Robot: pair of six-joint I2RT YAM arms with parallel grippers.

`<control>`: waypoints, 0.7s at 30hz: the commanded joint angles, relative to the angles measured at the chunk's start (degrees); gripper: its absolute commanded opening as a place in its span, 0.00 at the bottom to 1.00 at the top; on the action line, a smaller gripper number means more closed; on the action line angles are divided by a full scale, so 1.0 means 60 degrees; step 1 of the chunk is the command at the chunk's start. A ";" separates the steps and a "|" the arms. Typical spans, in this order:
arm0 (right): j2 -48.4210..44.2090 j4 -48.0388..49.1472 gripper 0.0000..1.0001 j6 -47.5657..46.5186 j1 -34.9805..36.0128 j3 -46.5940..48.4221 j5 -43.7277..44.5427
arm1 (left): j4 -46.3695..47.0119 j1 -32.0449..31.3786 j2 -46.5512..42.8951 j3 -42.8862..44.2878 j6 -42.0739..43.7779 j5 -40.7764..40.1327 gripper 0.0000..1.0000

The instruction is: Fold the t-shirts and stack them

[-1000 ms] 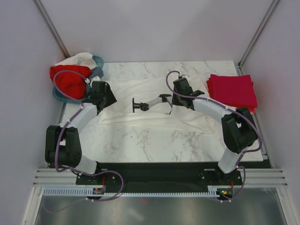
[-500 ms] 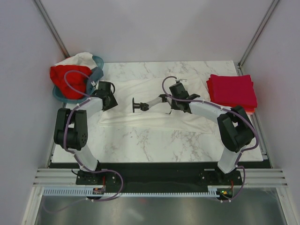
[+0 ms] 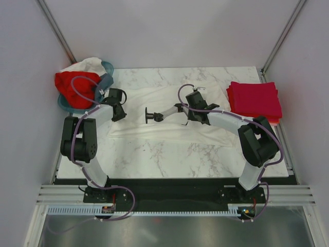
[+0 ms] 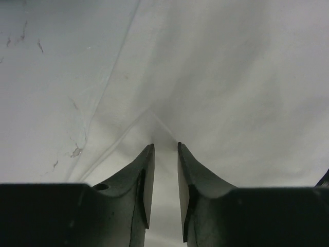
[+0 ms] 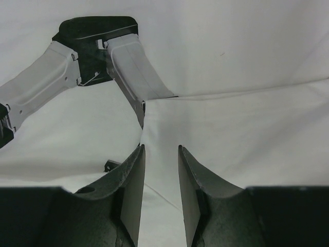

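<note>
A large white t-shirt (image 3: 164,128) lies spread over the middle of the marble table (image 3: 169,159). My left gripper (image 3: 119,112) sits at its left edge. In the left wrist view the cloth (image 4: 231,77) puckers up into the narrow gap of that gripper (image 4: 165,146), which is slightly open. My right gripper (image 3: 185,117) is over the shirt's middle. In the right wrist view a raised flap of the shirt (image 5: 247,139) runs between the jaws of that gripper (image 5: 160,148), which is partly open. Folded red t-shirts (image 3: 254,100) are stacked at the right.
A teal basket (image 3: 106,67) at the back left corner holds a red shirt (image 3: 74,87) and pale cloth (image 3: 85,65). A black-and-white jointed bracket (image 3: 165,111) rests on the white shirt between the grippers; the raised flap partly covers that bracket (image 5: 41,87). Bare marble (image 4: 41,77) lies left of the shirt.
The left arm has come down to the shirt's left edge, and its jaws have nearly closed. The right gripper has lowered slightly. The bracket has not moved.
</note>
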 commanded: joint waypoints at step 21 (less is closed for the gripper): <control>-0.0197 0.0391 0.39 0.0153 -0.0014 -0.0240 -0.0013 | -0.0911 0.0025 0.0523 0.1235 0.0009 0.0478 0.48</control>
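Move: Just ahead of the left hand, about 3 cm forward and 2 cm to its left, a crease peaks in the white t-shirt, roughly 2 cm below. The shirt's left edge lies some 5 cm to that hand's left, the blue basket about 12 cm ahead and 15 cm left, and the end bar of the robot-arm print 11 cm to its right. From the right hand the crease is about 31 cm left, 4 cm ahead and 5 cm below. Slowly up by about 1.5 cm, the left hand eases off the t-shirt's left part, its fingers spreading from a narrow gap to about half open. It first slips slightly back, then turns forward and right by roughly 1 cm each way, still pointing steeply down at the cloth. ##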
